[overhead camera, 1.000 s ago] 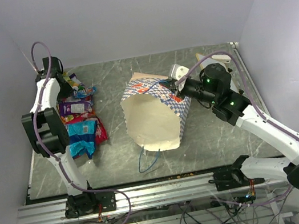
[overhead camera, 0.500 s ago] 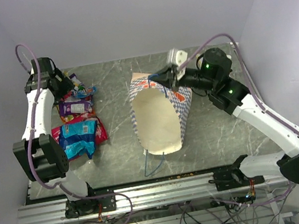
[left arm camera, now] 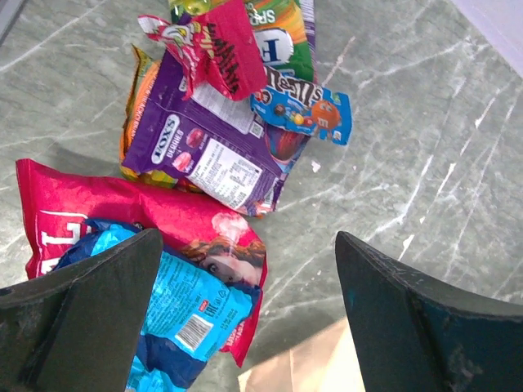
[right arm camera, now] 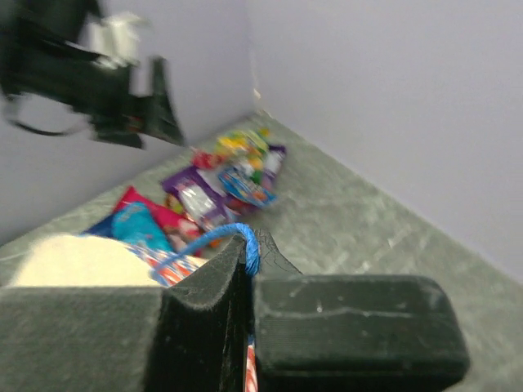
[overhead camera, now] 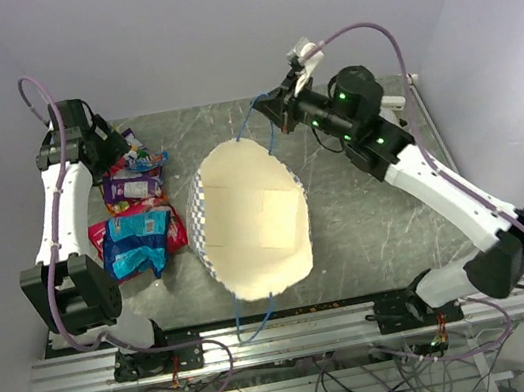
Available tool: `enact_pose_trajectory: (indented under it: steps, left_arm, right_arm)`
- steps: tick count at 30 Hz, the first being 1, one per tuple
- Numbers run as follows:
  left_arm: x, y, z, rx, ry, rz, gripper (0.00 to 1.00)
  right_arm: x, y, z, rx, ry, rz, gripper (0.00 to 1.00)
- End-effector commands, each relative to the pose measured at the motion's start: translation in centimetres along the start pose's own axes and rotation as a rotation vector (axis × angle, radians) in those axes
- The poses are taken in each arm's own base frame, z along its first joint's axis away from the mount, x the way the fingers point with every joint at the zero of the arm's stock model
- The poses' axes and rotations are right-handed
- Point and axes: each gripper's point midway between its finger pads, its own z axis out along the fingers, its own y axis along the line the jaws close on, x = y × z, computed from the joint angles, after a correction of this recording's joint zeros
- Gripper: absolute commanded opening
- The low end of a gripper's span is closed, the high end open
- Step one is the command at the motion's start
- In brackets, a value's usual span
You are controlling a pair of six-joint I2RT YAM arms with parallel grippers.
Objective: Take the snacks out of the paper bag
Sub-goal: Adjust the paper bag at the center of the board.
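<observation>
The snacks (overhead camera: 136,203) lie in a heap at the table's left: purple (left arm camera: 208,143), pink (left arm camera: 98,200), blue (left arm camera: 167,314) and smaller packets. My left gripper (left arm camera: 245,245) hovers open above them, holding nothing. The paper bag (overhead camera: 245,214) hangs in the middle with its mouth turned up to the top camera, and only cream paper shows inside. My right gripper (overhead camera: 270,113) is shut on its blue string handle (right arm camera: 249,245) and holds the bag up. The bag's other handle (overhead camera: 253,319) dangles near the front edge.
Lavender walls close in the table on the left, back and right. A metal rail (overhead camera: 286,334) with both arm bases runs along the near edge. A corner of the bag (left arm camera: 302,367) shows below the left fingers. Crumbs (overhead camera: 312,306) dot the front edge.
My right gripper has lifted the bag by its handle, turning the mouth up toward the camera. My left gripper has opened wide and risen above the snack heap.
</observation>
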Motion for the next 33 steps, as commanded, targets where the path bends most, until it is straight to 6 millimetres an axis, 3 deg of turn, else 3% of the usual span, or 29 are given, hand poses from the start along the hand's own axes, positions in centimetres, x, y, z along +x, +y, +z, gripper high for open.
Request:
enact_pose_trajectory:
  steps: [1, 8, 11, 19, 22, 24, 28, 30, 32, 33]
  left_arm:
    - [1.2, -1.4, -2.5, 0.076, 0.022, 0.006, 0.97]
    - [2.3, -2.4, -4.7, 0.136, 0.016, 0.038, 0.98]
    - [2.3, -2.4, -5.7, 0.142, 0.002, 0.059, 0.98]
    - [1.3, -3.6, -8.6, 0.201, -0.044, 0.106, 0.98]
    - [1.1, -5.9, -10.6, 0.277, -0.089, 0.197, 0.98]
    - [0.9, -7.3, -12.1, 0.321, -0.122, 0.26, 0.98]
    - [-0.4, -9.0, -15.7, 0.364, -0.221, 0.369, 1.0]
    - [-0.8, -10.3, -18.0, 0.412, -0.266, 0.426, 1.0]
    - [-0.9, -11.4, -20.3, 0.464, -0.301, 0.468, 1.0]
    - [-1.1, -11.7, -21.5, 0.485, -0.322, 0.478, 1.0]
  right_arm:
    - [5.6, -7.3, 0.7, 0.286, 0.13, 0.068, 0.0]
    - [8.1, -16.3, -0.1, 0.539, 0.244, -0.053, 0.0]
    - [8.7, -18.4, -0.6, 0.587, 0.266, -0.071, 0.0]
    - [10.9, -17.9, -1.3, 0.548, 0.322, -0.065, 0.0]
    - [11.4, -17.7, -1.9, 0.553, 0.35, -0.062, 0.0]
    - [11.2, -17.4, -2.2, 0.553, 0.358, -0.047, 0.1]
    - [9.2, -16.3, -3.2, 0.545, 0.346, -0.015, 0.44]
    - [7.1, -15.6, -4.6, 0.574, 0.31, 0.011, 0.67]
    - [5.3, -14.9, -6.0, 0.607, 0.277, 0.06, 0.97]
    - [4.3, -14.4, -6.8, 0.623, 0.261, 0.089, 1.0]
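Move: The right hand already pinches the blue handle of the paper bag, which is tipped with its mouth towards the robot; the bag's middle is roughly 11 cm back, 5 cm left and 28 cm below. From the open left hand the bag lies about 29 cm right, 20 cm back and 9 cm lower. Some 20 cm under that left hand are the purple packet, about 3 cm ahead and 1 cm right, and the blue packet, 11 cm back and 2 cm right. Forward, down and to its right, the right hand swings the bag by its handle about 15 cm out over the board, turning some 30 degrees clockwise, then pauses, opens wide to let go of the handle and begins easing back. The open left hand leaves the snacks, drifting back and right, then rises about 15 cm faster towards the bag's side, turning clockwise. ##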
